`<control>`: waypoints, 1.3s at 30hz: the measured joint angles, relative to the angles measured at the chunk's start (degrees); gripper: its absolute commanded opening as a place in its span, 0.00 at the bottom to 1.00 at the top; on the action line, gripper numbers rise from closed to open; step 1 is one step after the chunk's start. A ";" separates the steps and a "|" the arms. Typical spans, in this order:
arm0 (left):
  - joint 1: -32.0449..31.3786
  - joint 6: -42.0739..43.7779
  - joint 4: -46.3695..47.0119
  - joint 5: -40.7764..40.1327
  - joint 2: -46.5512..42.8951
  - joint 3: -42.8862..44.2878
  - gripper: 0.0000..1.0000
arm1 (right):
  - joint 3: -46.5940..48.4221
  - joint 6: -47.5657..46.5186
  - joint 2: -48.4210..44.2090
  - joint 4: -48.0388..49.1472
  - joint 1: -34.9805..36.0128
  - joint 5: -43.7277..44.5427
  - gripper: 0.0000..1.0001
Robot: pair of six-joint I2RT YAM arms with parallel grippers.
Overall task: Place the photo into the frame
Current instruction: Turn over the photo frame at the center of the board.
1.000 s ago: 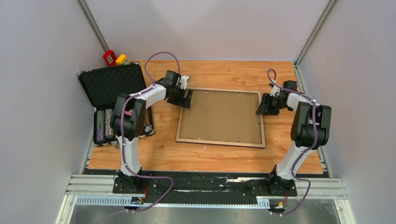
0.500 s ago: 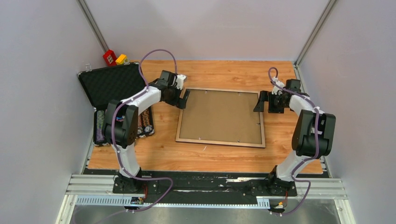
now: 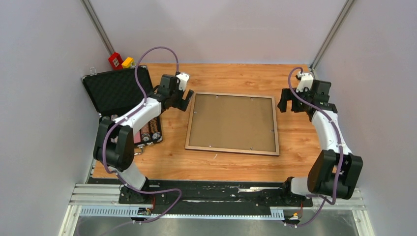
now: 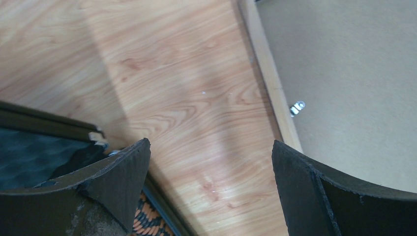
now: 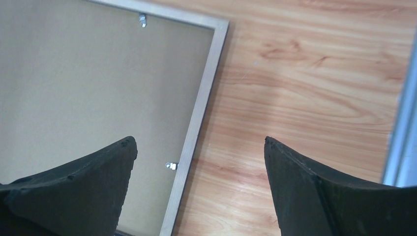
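The frame (image 3: 231,151) lies back-up in the middle of the table, its tan border around a plain brown backing panel (image 3: 232,123) held by small metal clips (image 5: 170,165). The photo is hidden from every view. My left gripper (image 3: 185,101) hovers open just off the frame's far left corner; in the left wrist view it (image 4: 210,143) is over bare wood, with the frame border (image 4: 270,83) to its right. My right gripper (image 3: 287,102) is open beside the far right corner. In its own view it (image 5: 199,140) straddles the frame border (image 5: 199,113) from above, touching nothing.
An open black foam-lined case (image 3: 118,91) with rows of poker chips (image 3: 109,132) sits at the left, close under my left arm. Red and yellow blocks (image 3: 116,60) stand at the back left corner. Grey walls close in both sides and the back.
Both grippers have opened wide and drawn back from the frame's side edges, the left one to the left and the right one to the right. The frame has not moved.
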 measured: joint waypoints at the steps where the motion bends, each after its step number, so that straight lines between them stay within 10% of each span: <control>1: 0.00 0.00 0.07 -1.42 -0.35 0.00 1.00 | -0.07 0.02 -0.68 0.22 0.00 0.37 1.00; 13: 1.09 0.00 0.11 -6.27 -13.55 -2.86 1.00 | -5.64 2.56 -9.31 4.63 -0.52 6.60 1.00; 30: 4.17 1.07 -1.81 1.22 -38.27 -13.92 1.00 | -9.27 4.24 -28.02 1.95 -2.36 -10.58 1.00; 39: 4.20 2.60 -14.78 7.48 -35.95 -9.84 1.00 | -9.75 -4.15 -22.88 -4.94 7.78 -14.19 1.00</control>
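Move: The face-down photo frame lies with its middle some 24 cm to the left hand's right, 6 cm back and 9 cm below; its left edge's middle is only about 5 cm right and 4 cm back. From the right hand the frame's middle is about 21 cm left, 3 cm back and 13 cm down, its right edge's middle 3 cm left and 4 cm back. The chip case sits about 20 cm left of the left hand and 10 cm back. The frame is touched by neither hand, and both keep their fingers wide open above it. The left hand draws back about 11 cm and up, drifting left away from the frame and sinking slightly at the end. The right hand rises and backs off, then swings left over the frame's right edge while coming partly down, turning some 20 degrees counter-clockwise. ##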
